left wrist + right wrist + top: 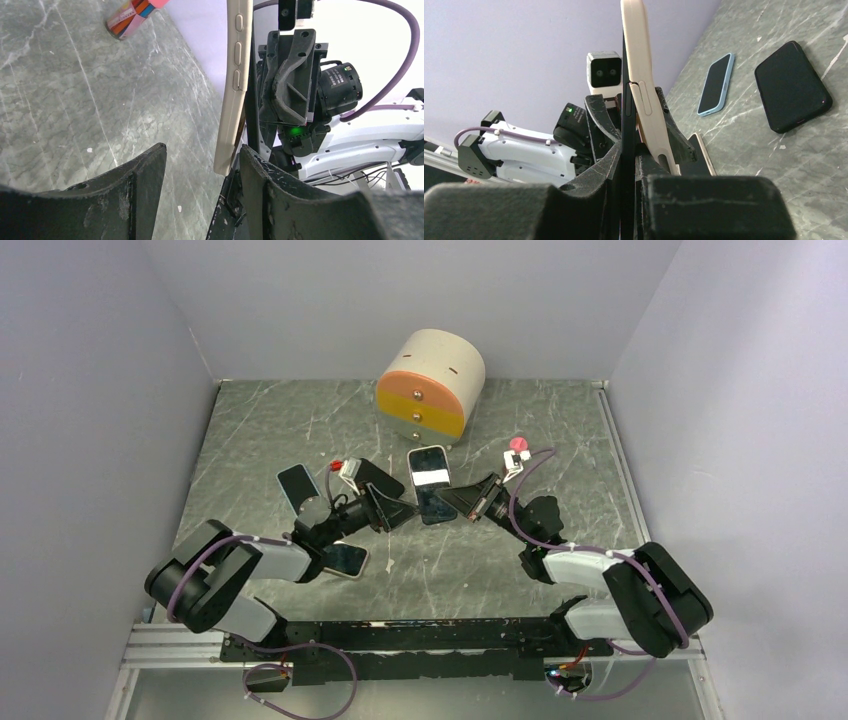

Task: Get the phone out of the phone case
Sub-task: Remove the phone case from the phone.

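In the middle of the table, only the right arm holds the phone (432, 502) up, its screen facing up. My right gripper (628, 150) is shut on the phone's thin black edge (626, 115). The cream phone case (644, 90) is peeled away from the phone on one side and bows off to the right. In the left wrist view the case (235, 90) hangs between my left gripper's (202, 150) spread fingers, close to the right finger (260, 175). The left finger (145, 175) stands well clear of it. The left gripper is open around the case's end.
A black phone (791, 85) and a blue-cased phone (715, 85) lie flat on the marble table (560, 440). A round cream drawer unit (430, 385) stands at the back. A small pink object (517, 445) sits behind the right arm. Grey walls close in both sides.
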Controlling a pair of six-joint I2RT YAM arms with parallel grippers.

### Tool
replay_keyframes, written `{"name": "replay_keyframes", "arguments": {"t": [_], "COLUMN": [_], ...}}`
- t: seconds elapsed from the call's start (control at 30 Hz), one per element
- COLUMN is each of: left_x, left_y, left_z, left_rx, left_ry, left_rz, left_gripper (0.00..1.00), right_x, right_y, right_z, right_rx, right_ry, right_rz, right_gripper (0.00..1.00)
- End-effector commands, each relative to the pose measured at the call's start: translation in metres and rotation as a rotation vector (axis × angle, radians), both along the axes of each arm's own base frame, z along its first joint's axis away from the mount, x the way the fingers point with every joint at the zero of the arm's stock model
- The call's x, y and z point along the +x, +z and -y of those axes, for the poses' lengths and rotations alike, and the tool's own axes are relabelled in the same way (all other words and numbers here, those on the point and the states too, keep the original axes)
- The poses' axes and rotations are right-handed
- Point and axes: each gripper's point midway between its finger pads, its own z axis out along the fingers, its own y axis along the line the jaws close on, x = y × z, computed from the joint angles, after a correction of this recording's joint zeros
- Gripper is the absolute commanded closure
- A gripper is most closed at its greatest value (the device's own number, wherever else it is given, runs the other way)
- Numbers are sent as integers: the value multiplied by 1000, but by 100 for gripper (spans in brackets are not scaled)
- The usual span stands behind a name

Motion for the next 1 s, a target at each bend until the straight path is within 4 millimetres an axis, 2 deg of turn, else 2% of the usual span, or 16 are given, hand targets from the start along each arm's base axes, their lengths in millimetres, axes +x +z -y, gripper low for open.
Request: {"name": "replay_keyframes", "arguments": {"t": [0.0, 0.17, 0.33, 0.47, 0.67, 0.97], "left_x": [-7, -2, 4, 10, 23, 45], "left_y": [24, 31, 49, 59, 56, 60], "left_z": [9, 14, 20, 20, 14, -2], "left_rx": [-50, -85, -133, -129, -75, 3], "left_ry": [-53, -53, -63, -40, 47, 198], "left_rz": [93, 116, 165, 203, 190, 167], "left_gripper": [40, 43, 49, 64, 95, 98], "right_x": [-6, -11, -15, -18, -23, -32], "right_y": [41, 44, 42, 41, 37, 22], "right_z": [0, -4, -7, -8, -11, -16], "right_rx": [89, 110, 118, 119, 95, 34], "right_ry": [29, 71, 111, 129, 167, 231], "right_rz": [141, 147, 139, 140, 144, 129], "right_gripper": [100, 100, 100, 100, 100, 100]}}
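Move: The phone case, peeled partly off the phone, hangs between the hands; its middle is about 4 cm ahead of the left hand, 3 cm to its right and 3 cm above. From the right hand, which already holds the phone, it is some 2 cm ahead and 3 cm left, about level. The black phone lies some 8 cm ahead, 8 cm left and 16 cm below the left hand; the pale phone 8 cm back, 17 cm left, equally low. Bring the open left gripper about 2 cm right and slightly forward, so that its fingers straddle the near, lower end of the case's side edge, then raise it some 2.5 cm and close to pinch that edge. Keep the right grip on the phone, easing it about 1 cm back and to the left while turning it some 5 degrees counter-clockwise. ##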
